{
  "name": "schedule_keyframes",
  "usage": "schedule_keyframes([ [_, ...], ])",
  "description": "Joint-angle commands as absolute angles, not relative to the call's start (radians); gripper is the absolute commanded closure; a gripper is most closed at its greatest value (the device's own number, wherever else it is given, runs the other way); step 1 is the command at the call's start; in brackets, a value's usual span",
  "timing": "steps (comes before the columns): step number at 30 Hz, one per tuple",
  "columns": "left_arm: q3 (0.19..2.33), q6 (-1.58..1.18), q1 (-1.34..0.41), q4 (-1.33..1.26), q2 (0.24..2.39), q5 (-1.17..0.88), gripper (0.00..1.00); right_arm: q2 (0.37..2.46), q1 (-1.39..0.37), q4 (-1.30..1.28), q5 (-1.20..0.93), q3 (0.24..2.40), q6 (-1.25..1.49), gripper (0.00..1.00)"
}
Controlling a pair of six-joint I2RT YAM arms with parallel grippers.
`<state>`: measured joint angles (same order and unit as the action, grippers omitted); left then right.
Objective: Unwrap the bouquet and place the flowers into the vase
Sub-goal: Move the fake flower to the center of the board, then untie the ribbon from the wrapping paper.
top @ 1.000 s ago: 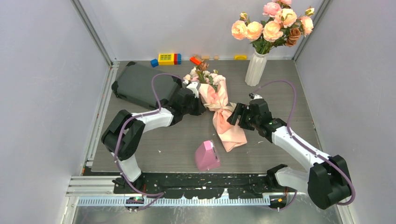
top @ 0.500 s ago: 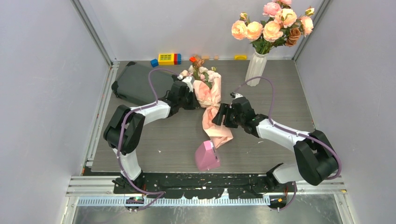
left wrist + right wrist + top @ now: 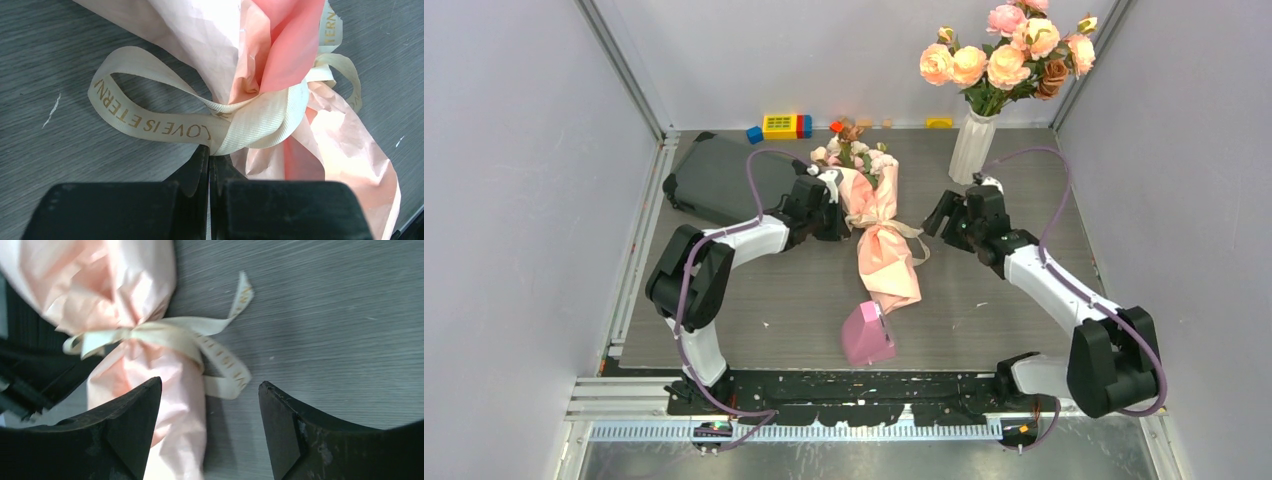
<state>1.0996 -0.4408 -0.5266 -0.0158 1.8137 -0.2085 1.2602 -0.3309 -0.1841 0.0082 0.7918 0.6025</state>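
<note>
The bouquet (image 3: 886,255) lies lengthwise mid-table in pale pink paper, with small roses, the flowers (image 3: 854,155), poking out of its far end. A beige ribbon (image 3: 165,127) with gold lettering is tied round its waist. My left gripper (image 3: 210,149) is shut, pinching that ribbon at the knot, and sits against the bouquet's left side (image 3: 839,210). My right gripper (image 3: 941,215) hangs open to the bouquet's right. In the right wrist view a loose ribbon tail (image 3: 225,367) lies below and ahead of its open jaws (image 3: 210,387). The white ribbed vase (image 3: 972,148) stands at the back right.
A peach-orange rose cluster (image 3: 1009,55) fills the vase. A pink wedge (image 3: 867,333) sits just off the bouquet's near end. A dark grey case (image 3: 719,180) lies at the back left, and toy blocks (image 3: 782,125) line the back wall.
My right gripper was at the bouquet's waist, then drew back to the right and away. The bouquet shifted left and straightened, and ribbon tails now trail to its right.
</note>
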Motion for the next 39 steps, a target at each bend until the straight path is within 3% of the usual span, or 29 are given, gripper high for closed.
schedule_keyframes([
  [1, 1.132, -0.435, -0.522, -0.003, 1.778, -0.225, 1.0, 1.319, -0.242, -0.188, -0.031, 0.792, 0.644, 0.26],
  [18, 1.094, -0.428, -0.522, 0.026, 1.74, -0.204, 1.0, 1.475, -0.224, 0.039, -0.21, 0.695, 0.717, 0.3],
  [29, 1.09, -0.437, -0.522, 0.012, 1.736, -0.21, 1.0, 1.563, -0.249, 0.038, -0.192, 0.72, 0.739, 0.44],
  [31, 1.087, -0.437, -0.522, 0.011, 1.736, -0.211, 1.0, 1.574, -0.256, 0.035, -0.182, 0.728, 0.736, 0.51],
  [34, 1.083, -0.44, -0.522, 0.009, 1.735, -0.213, 1.0, 1.58, -0.259, 0.013, -0.181, 0.746, 0.734, 0.81],
  [36, 1.081, -0.44, -0.522, 0.009, 1.734, -0.213, 1.0, 1.555, -0.259, -0.022, -0.176, 0.762, 0.735, 0.96],
  [39, 1.076, -0.434, -0.522, 0.01, 1.729, -0.212, 1.0, 1.501, -0.258, -0.074, -0.174, 0.815, 0.739, 0.99],
])
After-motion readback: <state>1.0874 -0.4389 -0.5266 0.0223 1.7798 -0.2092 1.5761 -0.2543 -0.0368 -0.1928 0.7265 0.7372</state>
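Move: The right hand, open, has the lower ribbon loop on the bouquet's right side almost straight beneath it, about 10 cm down and 1 cm to the left. The ribbon knot is some 6 cm ahead and 9 cm left of this hand, the vase about 15 cm ahead and 7 cm right, and the pink box roughly 15 cm back and 11 cm left. From the left hand, that loop lies about 14 cm right and 4 cm back, a little lower. The right hand sinks about 10 cm and shuts on the lower ribbon loop; the left keeps its ribbon hold. ##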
